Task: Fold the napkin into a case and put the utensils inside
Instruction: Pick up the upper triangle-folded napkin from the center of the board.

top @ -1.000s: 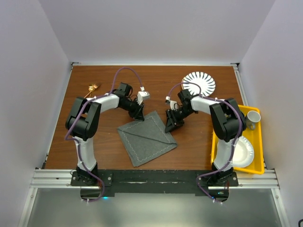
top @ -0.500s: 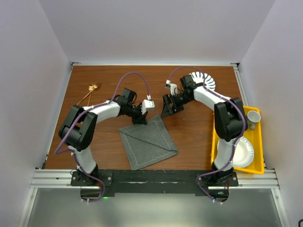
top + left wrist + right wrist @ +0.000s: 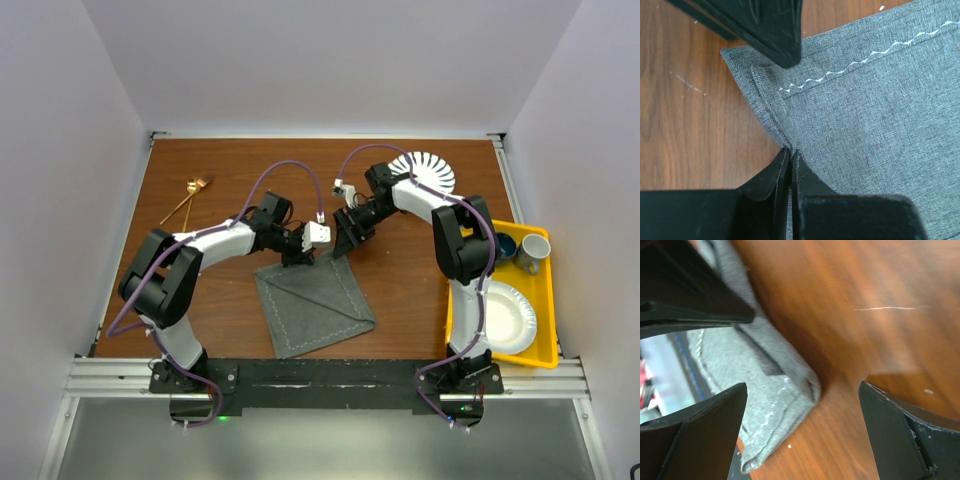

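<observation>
The dark grey napkin (image 3: 318, 305) lies flat on the brown table (image 3: 200, 290) between the two arms, a faint stitched line crossing it. My left gripper (image 3: 296, 254) is shut on the napkin's (image 3: 870, 100) far-left edge, and fabric runs in between the closed tips of the left gripper (image 3: 790, 151). My right gripper (image 3: 341, 243) stands wide open at the napkin's far corner. That rounded, doubled corner of the napkin (image 3: 775, 390) lies between the spread fingers (image 3: 705, 430) of the right gripper (image 3: 802, 407), untouched. The gold utensils (image 3: 190, 196) lie at the far left of the table.
A white striped plate (image 3: 425, 172) sits at the far right of the table behind the right arm. A yellow tray (image 3: 548, 300) along the right edge holds a white paper plate (image 3: 505, 318) and a mug (image 3: 533, 250).
The right gripper opened wide and swung left and farther away, to the napkin's far corner. The left gripper slid right and closed on the napkin's edge; the napkin shifted slightly.
</observation>
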`<action>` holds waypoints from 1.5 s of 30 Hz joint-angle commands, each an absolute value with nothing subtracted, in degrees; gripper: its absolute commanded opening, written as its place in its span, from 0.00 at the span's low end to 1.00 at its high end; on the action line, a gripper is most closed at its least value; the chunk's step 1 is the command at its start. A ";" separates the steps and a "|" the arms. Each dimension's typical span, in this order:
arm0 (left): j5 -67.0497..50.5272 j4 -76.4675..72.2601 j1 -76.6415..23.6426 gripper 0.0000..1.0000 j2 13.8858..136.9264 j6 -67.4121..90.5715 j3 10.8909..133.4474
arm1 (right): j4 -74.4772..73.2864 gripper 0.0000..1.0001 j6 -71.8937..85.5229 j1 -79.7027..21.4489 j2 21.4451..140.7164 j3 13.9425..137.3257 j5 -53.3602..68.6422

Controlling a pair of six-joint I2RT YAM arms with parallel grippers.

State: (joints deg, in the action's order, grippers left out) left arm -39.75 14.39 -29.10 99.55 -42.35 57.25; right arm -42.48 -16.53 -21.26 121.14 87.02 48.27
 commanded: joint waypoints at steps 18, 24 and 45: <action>-40.26 12.04 -29.80 0.07 96.33 -43.34 56.61 | -44.56 0.13 -23.29 -24.52 121.99 90.62 53.52; -47.27 15.53 -19.27 0.58 90.53 -36.56 53.88 | -43.60 0.00 -23.47 -24.61 116.99 88.68 53.26; -57.66 35.68 -5.28 0.69 103.18 -47.89 59.85 | -44.12 0.00 -32.08 -28.30 105.03 83.85 51.15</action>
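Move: The napkin's upper right corner, due for the right hand's open fingers, lies about 2 cm to that hand's left, 2 cm back and 1 cm below. The striped plate is some 16 cm ahead and 17 cm to its right; the napkin's near right corner is about 18 cm back and 6 cm right. The left hand still pinches the upper edge, whose left end lies roughly 11 cm to its left, 2 cm back; from that hand the upper right corner is some 7 cm right, 1 cm ahead. The napkin's upper right corner is pinched by the right fingers, which slip left and slightly back, close on it, then lift about 7 cm while easing back. As they close, the left hand lets go, opens wide and arcs up and some 10 cm left along the upper edge, then sinks with a tilt of about 25 degrees to set its open fingers around the left end. ##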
